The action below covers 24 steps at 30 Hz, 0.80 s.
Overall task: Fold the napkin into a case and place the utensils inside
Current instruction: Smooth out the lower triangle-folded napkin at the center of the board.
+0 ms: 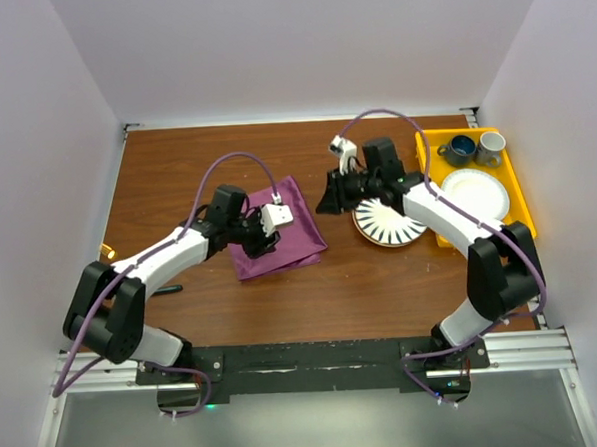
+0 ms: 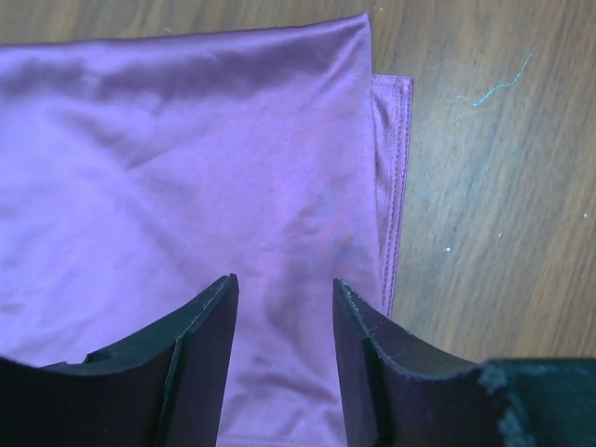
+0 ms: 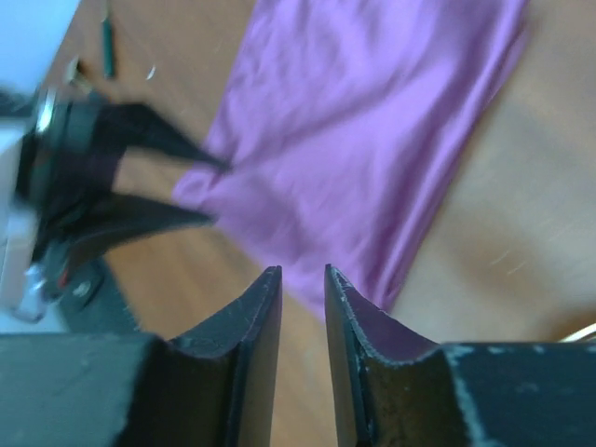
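Note:
The plum-purple napkin [image 1: 284, 234] lies on the wooden table left of centre, folded over once; in the left wrist view [image 2: 186, 168] its lower layer's hem shows along the right edge. My left gripper [image 1: 257, 240] is open and empty just above the cloth, jaws apart [image 2: 284, 284]. My right gripper [image 1: 325, 198] hovers between the napkin and the striped plate [image 1: 391, 229], jaws slightly apart and empty [image 3: 303, 272]. Its view shows the napkin [image 3: 372, 140] and the left gripper [image 3: 209, 191] at the cloth's edge. No folded case can be made out, but the end of a gold utensil shows at the far left of the table.
A yellow tray [image 1: 515, 187] at the right holds a white plate [image 1: 475, 191], a blue mug [image 1: 460, 151] and a grey mug [image 1: 490, 147]. A thin dark stick [image 1: 168, 288] lies near the left arm. White walls close in the table.

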Motion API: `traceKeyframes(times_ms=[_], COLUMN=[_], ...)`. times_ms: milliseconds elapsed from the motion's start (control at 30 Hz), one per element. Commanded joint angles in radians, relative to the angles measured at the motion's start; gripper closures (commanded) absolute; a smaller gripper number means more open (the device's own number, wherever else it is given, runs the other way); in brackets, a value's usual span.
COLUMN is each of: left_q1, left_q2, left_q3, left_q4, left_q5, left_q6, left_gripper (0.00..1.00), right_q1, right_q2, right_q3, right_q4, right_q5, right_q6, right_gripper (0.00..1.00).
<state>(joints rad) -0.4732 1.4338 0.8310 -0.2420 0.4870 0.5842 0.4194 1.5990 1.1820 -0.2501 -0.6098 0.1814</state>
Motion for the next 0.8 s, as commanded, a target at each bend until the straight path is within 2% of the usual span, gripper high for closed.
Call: traceKeyframes(times_ms=[0, 100, 167, 233, 267, 300, 400, 600, 767], left_q1=[-0.013, -0.024, -0.027, -0.027, -0.028, -0.028, -0.036, -0.073, -0.099], left_q2=[0.056, 0.097, 0.12, 0.134, 0.137, 0.139, 0.137, 0.12, 0.116], left_q3=[0.033, 0.045, 0.057, 0.069, 0.079, 0.08, 0.074, 0.034, 0.022], left_q4=[0.081, 0.092, 0.093, 0.086, 0.086, 0.086, 0.092, 0.119, 0.144], left_q5=[0.016, 0.006, 0.004, 0.002, 0.005, 0.007, 0.005, 0.001, -0.008], left_q6=[-0.095, -0.124, -0.141, -0.161, -0.168, -0.176, -0.185, -0.23, -0.274], left_gripper=[0.5, 0.5, 0.5, 0.5, 0.5, 0.5, 0.5, 0.51, 0.51], right_q1=[0.015, 0.015, 0.015, 0.015, 0.013, 0.015, 0.015, 0.033, 0.062], right_q2=[-0.014, 0.024, 0.038, 0.006, -0.014, -0.036, -0.108, -0.093, -0.021], right_q3=[-0.131, -0.174, -0.199, -0.272, -0.306, -0.341, -0.465, -0.487, -0.527], right_q4=[0.044, 0.066, 0.104, 0.178, 0.277, 0.326, 0.486, 0.577, 0.724], right_q5=[-0.083, -0.116, -0.142, -0.168, -0.171, -0.16, -0.133, -0.16, -0.169], right_q6=[0.13, 0.165, 0.196, 0.311, 0.36, 0.448, 0.597, 0.754, 0.88], right_gripper=[0.74, 0.73, 0.64, 0.57, 0.55, 0.44, 0.25, 0.18, 0.1])
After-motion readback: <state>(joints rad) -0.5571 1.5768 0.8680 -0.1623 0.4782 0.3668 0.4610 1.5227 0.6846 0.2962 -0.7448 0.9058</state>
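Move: The right hand hangs above the napkin's near-right corner, which lies about 2 cm back, level left-right and roughly 16 cm below. The under layer's corner peeks out some 5 cm back and 1 cm left of that hand, equally low; the striped plate's middle is about 7 cm ahead and 17 cm right, 15 cm down. From the left hand, the napkin's near-right corner is about 4 cm ahead, 17 cm right and 7 cm below. The right hand swings back some 8 cm, sinking about as far before rising roughly 3.5 cm again, so that it ends a little behind the napkin's near-right corner and still above the table, its fingers spreading from partly shut to nearly wide open and the wrist tipping and rolling by about 35 degrees. The left hand, half open with its fingertips over the cloth, eases down and to the right towards the same corner, tipping slightly and staying clear of the napkin as far as can be seen. ##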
